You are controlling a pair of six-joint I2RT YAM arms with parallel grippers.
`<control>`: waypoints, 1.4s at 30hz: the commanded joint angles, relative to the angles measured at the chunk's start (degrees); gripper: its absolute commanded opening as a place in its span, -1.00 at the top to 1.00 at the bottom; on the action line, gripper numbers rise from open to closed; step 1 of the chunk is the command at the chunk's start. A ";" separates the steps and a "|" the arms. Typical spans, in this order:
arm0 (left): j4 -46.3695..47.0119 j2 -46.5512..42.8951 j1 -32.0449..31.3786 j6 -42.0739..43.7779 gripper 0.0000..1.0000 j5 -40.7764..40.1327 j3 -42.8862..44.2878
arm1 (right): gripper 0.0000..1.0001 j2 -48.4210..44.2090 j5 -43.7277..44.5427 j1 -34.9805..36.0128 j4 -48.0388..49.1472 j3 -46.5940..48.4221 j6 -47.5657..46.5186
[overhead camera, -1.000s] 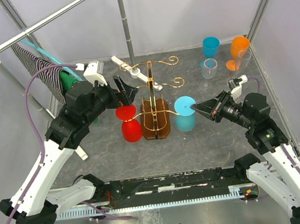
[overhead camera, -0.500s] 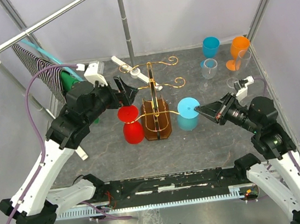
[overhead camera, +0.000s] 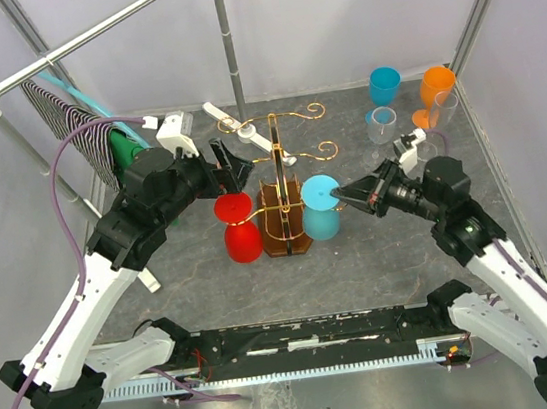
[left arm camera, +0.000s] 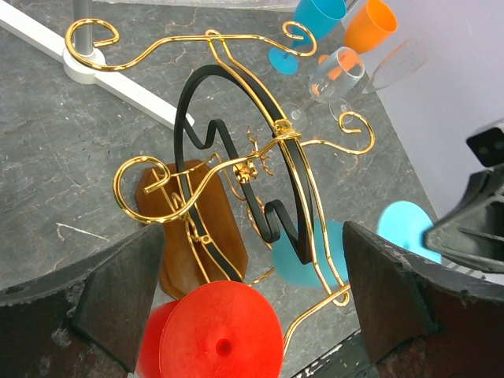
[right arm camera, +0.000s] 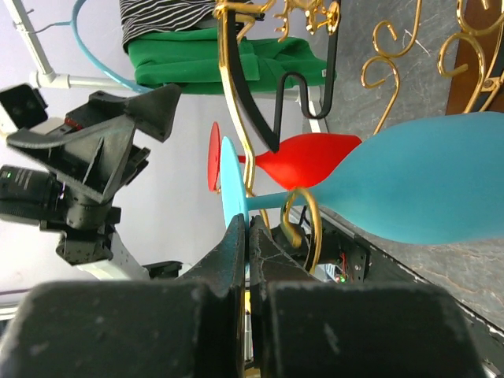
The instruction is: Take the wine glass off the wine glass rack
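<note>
The gold wire wine glass rack stands mid-table on its brown wooden base. Two glasses hang upside down from it. A red wine glass is on the left arm and a cyan wine glass on the right. My right gripper is shut on the rim of the cyan glass's foot. That glass's stem sits in a gold hook. My left gripper is open just above the red glass's foot, touching nothing.
A blue glass, an orange glass and a clear glass stand at the back right. A grey pole frame with striped and green clothes runs along the back left, and its white foot lies behind the rack.
My right gripper, after drifting slightly right, has swung left toward the rack, carrying the cyan glass with it. The left arm and the red glass have stayed put.
</note>
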 commanded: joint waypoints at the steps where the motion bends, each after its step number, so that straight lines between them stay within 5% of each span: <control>1: 2.18 -0.06 0.08 1.00 -0.98 -0.45 0.67 | 0.99 4.83 -0.66 0.48 9.56 5.37 -0.48; 20: -0.16 -1.52 0.13 3.05 -0.98 -2.23 1.02 | 0.99 3.76 14.62 -8.87 -28.70 22.75 -31.45; 30: -0.06 -1.67 0.16 3.41 -0.98 -1.23 1.70 | 0.99 8.02 42.25 -9.18 -48.68 28.67 -47.40; 42: -1.34 -2.40 0.15 4.01 -0.98 -1.23 2.72 | 0.99 28.36 83.18 -9.15 -43.23 22.27 -59.80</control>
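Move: My right hand pinches the foot of the light blue glass, which hangs with its middle about 3 cm left, 2 cm ahead and 9 cm below; the rack is some 10 cm left, 6 cm ahead and 8 cm below. The bare table I head for is roughly 25 cm right, 8 cm ahead, 24 cm below, the nearer clear glass 22 cm ahead, 22 cm right, 14 cm below. From my left hand, the light blue glass is 15 cm right, 5 cm back, 14 cm below. With my right fingers still shut on the foot, I ease the light blue glass forward and up about 4 cm at its hook, then swing right, away from the rack, travelling some 24 cm and sinking towards the bare table on the right. On the way I roll the hand about 90 degrees, its left side going down. ##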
